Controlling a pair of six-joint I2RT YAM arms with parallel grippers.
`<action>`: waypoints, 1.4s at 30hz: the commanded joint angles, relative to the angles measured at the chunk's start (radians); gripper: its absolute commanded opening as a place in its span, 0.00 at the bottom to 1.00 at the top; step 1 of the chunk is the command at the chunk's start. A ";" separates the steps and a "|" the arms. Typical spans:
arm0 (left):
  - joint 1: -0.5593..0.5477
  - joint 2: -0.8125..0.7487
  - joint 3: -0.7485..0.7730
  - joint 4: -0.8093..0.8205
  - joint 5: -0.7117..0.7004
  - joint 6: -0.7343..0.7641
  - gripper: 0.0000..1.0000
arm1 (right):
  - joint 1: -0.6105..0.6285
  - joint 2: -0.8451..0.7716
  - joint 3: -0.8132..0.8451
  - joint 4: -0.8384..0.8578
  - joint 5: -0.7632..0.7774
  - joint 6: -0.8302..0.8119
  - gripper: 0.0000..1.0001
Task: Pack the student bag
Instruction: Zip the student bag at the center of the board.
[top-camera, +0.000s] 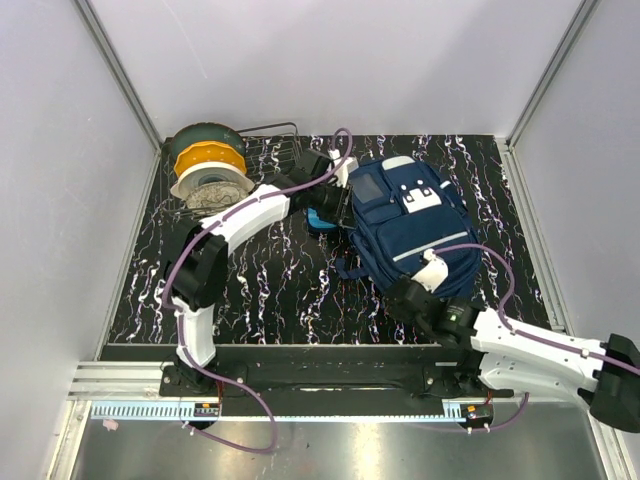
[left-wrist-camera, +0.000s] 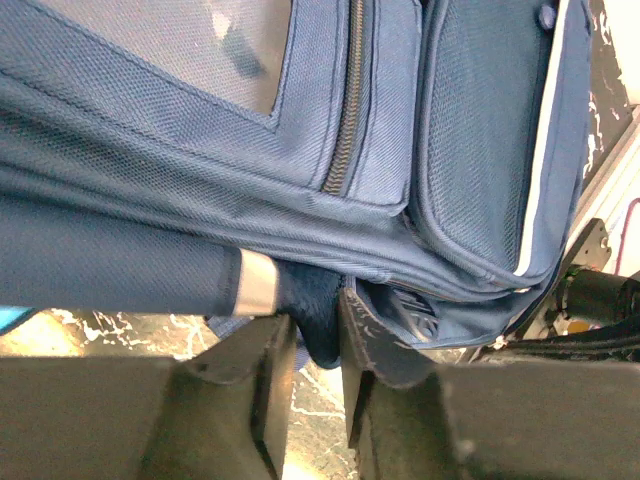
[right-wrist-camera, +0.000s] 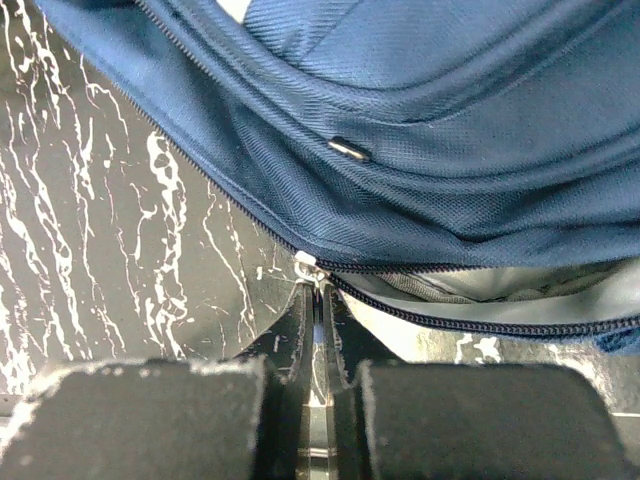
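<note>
The student bag (top-camera: 410, 215), navy with white stripes and patches, lies on the dark marbled table right of centre. My left gripper (top-camera: 340, 197) is at the bag's left side. In the left wrist view it (left-wrist-camera: 317, 322) is shut on a dark fold of the bag's fabric (left-wrist-camera: 312, 318). My right gripper (top-camera: 412, 293) is at the bag's near edge. In the right wrist view it (right-wrist-camera: 318, 292) is shut on the silver zip pull (right-wrist-camera: 311, 268). To the right of the pull the zip gapes and shows grey lining (right-wrist-camera: 500, 288).
A wire basket (top-camera: 270, 140) at the back left holds spools, one orange (top-camera: 208, 158). A small light-blue object (top-camera: 319, 219) lies by the bag's left side under the left arm. Grey walls enclose the table on three sides.
</note>
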 joint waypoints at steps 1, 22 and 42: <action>0.022 0.032 0.170 0.058 0.040 0.101 0.43 | 0.003 0.081 0.050 0.084 -0.011 -0.092 0.00; 0.022 -0.518 -0.532 0.271 -0.213 -0.190 0.99 | -0.020 0.187 0.081 0.218 -0.011 -0.078 0.00; -0.179 -0.299 -0.629 0.777 -0.160 -0.557 0.99 | -0.029 0.106 0.042 0.212 -0.031 -0.067 0.00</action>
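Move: The left hand pinches the student bag's upper left side; the zipped edge it heads for lies about 10 cm back, 4 cm right and some 8 cm lower. The pencil case is about 5 cm ahead, 6 cm left and 10 cm below it. The right hand holds the zip pull at its fingertips, with the gaping zip stretch some 8 cm to its right and 1 cm ahead, about level in height. Left opens off the bag, looping left, then 9 cm back; right, pinching the pull, eases 3 cm left-forward. ##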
